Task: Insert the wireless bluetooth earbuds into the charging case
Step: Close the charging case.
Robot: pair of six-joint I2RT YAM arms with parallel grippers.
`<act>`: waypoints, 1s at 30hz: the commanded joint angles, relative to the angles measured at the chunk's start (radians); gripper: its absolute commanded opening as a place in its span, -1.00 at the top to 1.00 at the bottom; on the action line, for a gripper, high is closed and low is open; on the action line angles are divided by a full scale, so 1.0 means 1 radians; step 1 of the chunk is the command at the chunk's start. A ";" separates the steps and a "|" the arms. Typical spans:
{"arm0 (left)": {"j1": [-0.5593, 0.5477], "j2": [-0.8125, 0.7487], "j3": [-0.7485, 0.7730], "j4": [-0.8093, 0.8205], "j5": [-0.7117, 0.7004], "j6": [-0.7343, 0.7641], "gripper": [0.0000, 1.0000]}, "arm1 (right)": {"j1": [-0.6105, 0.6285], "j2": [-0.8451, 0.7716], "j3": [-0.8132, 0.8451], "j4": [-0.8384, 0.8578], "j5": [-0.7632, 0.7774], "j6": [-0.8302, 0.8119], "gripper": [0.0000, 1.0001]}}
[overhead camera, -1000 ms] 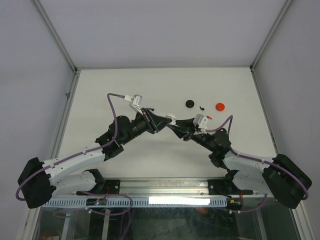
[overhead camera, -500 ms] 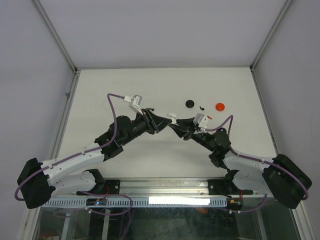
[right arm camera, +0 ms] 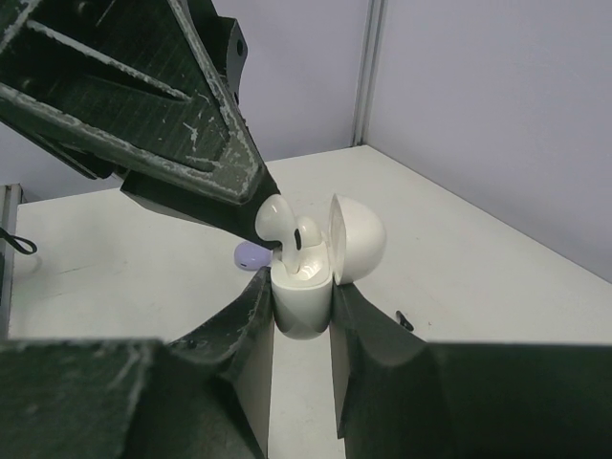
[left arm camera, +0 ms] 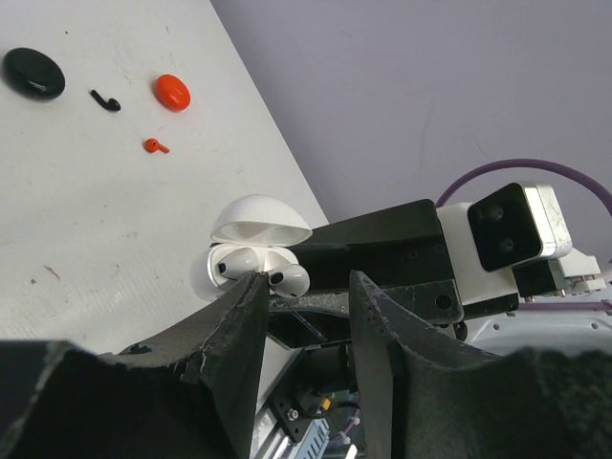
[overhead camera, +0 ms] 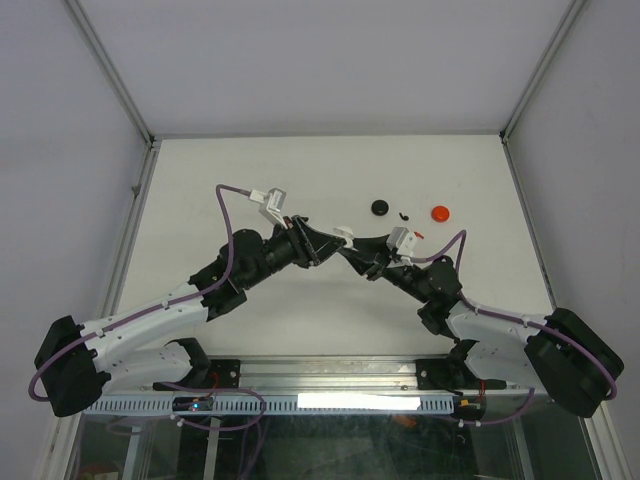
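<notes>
My right gripper [right arm camera: 301,279] is shut on the body of an open white charging case [right arm camera: 304,298], held off the table with its lid [right arm camera: 360,237] tipped back. Two white earbuds stand in it: one [right arm camera: 276,218] rides high and tilted, the other [right arm camera: 307,235] sits lower. My left gripper [left arm camera: 306,287] is open right beside the case [left arm camera: 251,251], with nothing between its fingers; one fingertip [right arm camera: 251,196] is next to the tall earbud. In the top view both grippers meet at the case [overhead camera: 343,233] mid-table.
On the table beyond lie a black case [left arm camera: 33,74], a black earbud [left arm camera: 105,99], a red case [left arm camera: 172,92] and a red earbud [left arm camera: 153,145]. A lavender case [right arm camera: 252,253] lies behind the white one. The table's right edge [left arm camera: 273,124] is well away.
My left gripper's jaws have spread apart at the case, and the left arm has shifted slightly. The right arm and the case have stayed put.
</notes>
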 commanded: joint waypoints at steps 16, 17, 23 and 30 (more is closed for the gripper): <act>-0.049 0.022 0.062 -0.041 0.049 0.057 -0.05 | 0.006 -0.008 0.009 0.101 -0.001 -0.005 1.00; -0.049 0.017 0.064 -0.047 0.044 0.062 -0.05 | 0.006 -0.010 0.007 0.101 -0.001 -0.005 1.00; -0.047 -0.046 0.114 -0.188 -0.047 0.157 -0.26 | 0.007 -0.039 0.005 0.061 -0.014 -0.010 1.00; 0.050 -0.067 0.171 -0.309 0.082 0.246 -0.48 | 0.007 -0.073 0.006 0.012 -0.049 -0.001 1.00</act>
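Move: The open charging case, held in the right fingers, lies just past the left fingertips, about 2 cm ahead, 3 cm right and 1 cm below the left hand; its centre is roughly 1 cm ahead, left and above the right hand's point. An earbud juts from its mouth, 1 cm ahead and 2 cm right of the left hand, level. The raised lid stands about 4 cm ahead and 3 cm right, 1 cm higher. With a fingertip against the jutting earbud, the left hand slides back and to the right about 2 cm along the case mouth, nudging the bud inwards, and lingers there. It then draws off some 2.5 cm to the left, rolling about 10 degrees so its left side rises, fingers spreading wide throughout. The right hand keeps gripping the case, lifting it about 1 cm at the end. ##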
